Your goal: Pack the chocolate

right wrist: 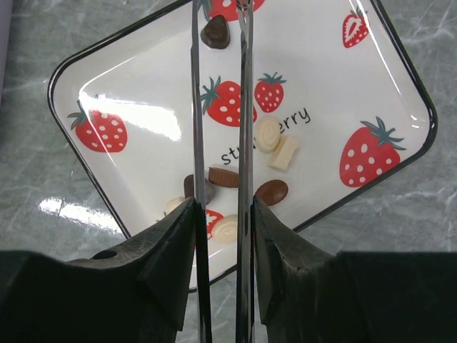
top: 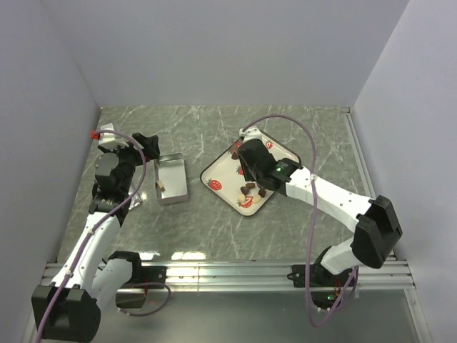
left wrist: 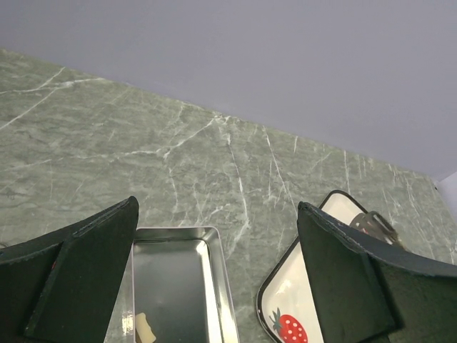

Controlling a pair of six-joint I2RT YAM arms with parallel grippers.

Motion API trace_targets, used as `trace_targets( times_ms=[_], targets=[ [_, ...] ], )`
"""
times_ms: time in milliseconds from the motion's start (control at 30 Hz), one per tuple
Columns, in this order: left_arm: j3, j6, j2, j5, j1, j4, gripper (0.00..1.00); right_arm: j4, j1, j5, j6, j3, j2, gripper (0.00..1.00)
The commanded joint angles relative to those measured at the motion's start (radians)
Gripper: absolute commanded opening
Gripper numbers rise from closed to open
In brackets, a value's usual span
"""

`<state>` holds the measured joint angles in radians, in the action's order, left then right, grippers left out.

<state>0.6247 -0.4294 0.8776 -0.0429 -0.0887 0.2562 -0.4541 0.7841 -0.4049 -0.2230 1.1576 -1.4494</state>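
Observation:
Several chocolates, dark and cream, lie in a cluster (right wrist: 228,179) on the white strawberry plate (right wrist: 143,78); from above the cluster (top: 251,190) sits by the plate's near edge. My right gripper (right wrist: 220,4) hangs over the plate with its two thin metal blades a narrow gap apart. A dark chocolate (right wrist: 215,32) lies between them near their tips, with space left on its right side. My left gripper (left wrist: 216,207) is wide open above the far end of the metal tin (left wrist: 214,286), empty. One cream chocolate (left wrist: 145,327) lies in the tin (top: 180,175).
The plate (top: 214,170) lies just right of the tin on the marble-pattern tabletop. Grey walls close in the left, back and right. A metal rail (top: 228,271) runs along the near edge by the arm bases.

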Motion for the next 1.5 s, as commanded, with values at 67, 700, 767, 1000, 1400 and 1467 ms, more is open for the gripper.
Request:
trace_targets(
  times_ms=[67,700,767,1000,1400,1467],
  targets=[
    [-0.014,0.007,-0.034,0.000,-0.005,0.021,0.99,0.045,-0.008,-0.002,-0.003,0.036,-0.080,0.43],
    [-0.016,0.004,-0.046,-0.006,-0.005,0.021,0.99,0.015,-0.017,0.003,-0.003,0.079,-0.170,0.46],
    [-0.017,0.004,-0.049,-0.008,-0.005,0.020,0.99,0.012,-0.017,0.000,-0.006,0.079,-0.172,0.47],
    [-0.022,0.004,-0.057,-0.006,-0.005,0.021,1.00,0.017,-0.025,0.017,-0.004,0.080,-0.186,0.47],
    [-0.043,0.000,-0.083,-0.014,-0.005,0.043,0.99,-0.001,-0.029,0.035,-0.007,0.091,-0.229,0.41],
    [-0.043,-0.002,-0.081,-0.012,-0.005,0.044,0.99,0.000,-0.029,0.034,-0.007,0.087,-0.227,0.40]
  ],
)
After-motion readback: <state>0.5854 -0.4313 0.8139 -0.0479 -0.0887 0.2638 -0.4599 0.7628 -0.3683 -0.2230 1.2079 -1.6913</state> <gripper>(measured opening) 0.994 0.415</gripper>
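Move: The dark triangular chocolate I go for lies about 11 cm ahead of my right hand, 4 cm to its left and 16 cm below. At the same depth, the round white chocolate is some 3 cm ahead and 5 cm to the right of this hand, and the ribbed brown one 1 cm back and 2 cm to the right. From my left hand the dark triangular chocolate is roughly 6 cm ahead, 25 cm to the right and 26 cm below. Still gripping the long tongs, I sink my right hand over the tray about 7.5 cm, bringing the tongs' tips down towards the dark triangular chocolate: a quick drop of some 5 cm, a near-hover creeping slightly forward and left, then the rest. My wrist tips some 10 degrees further down, and the slightly widened grip squeezes back at the end. ##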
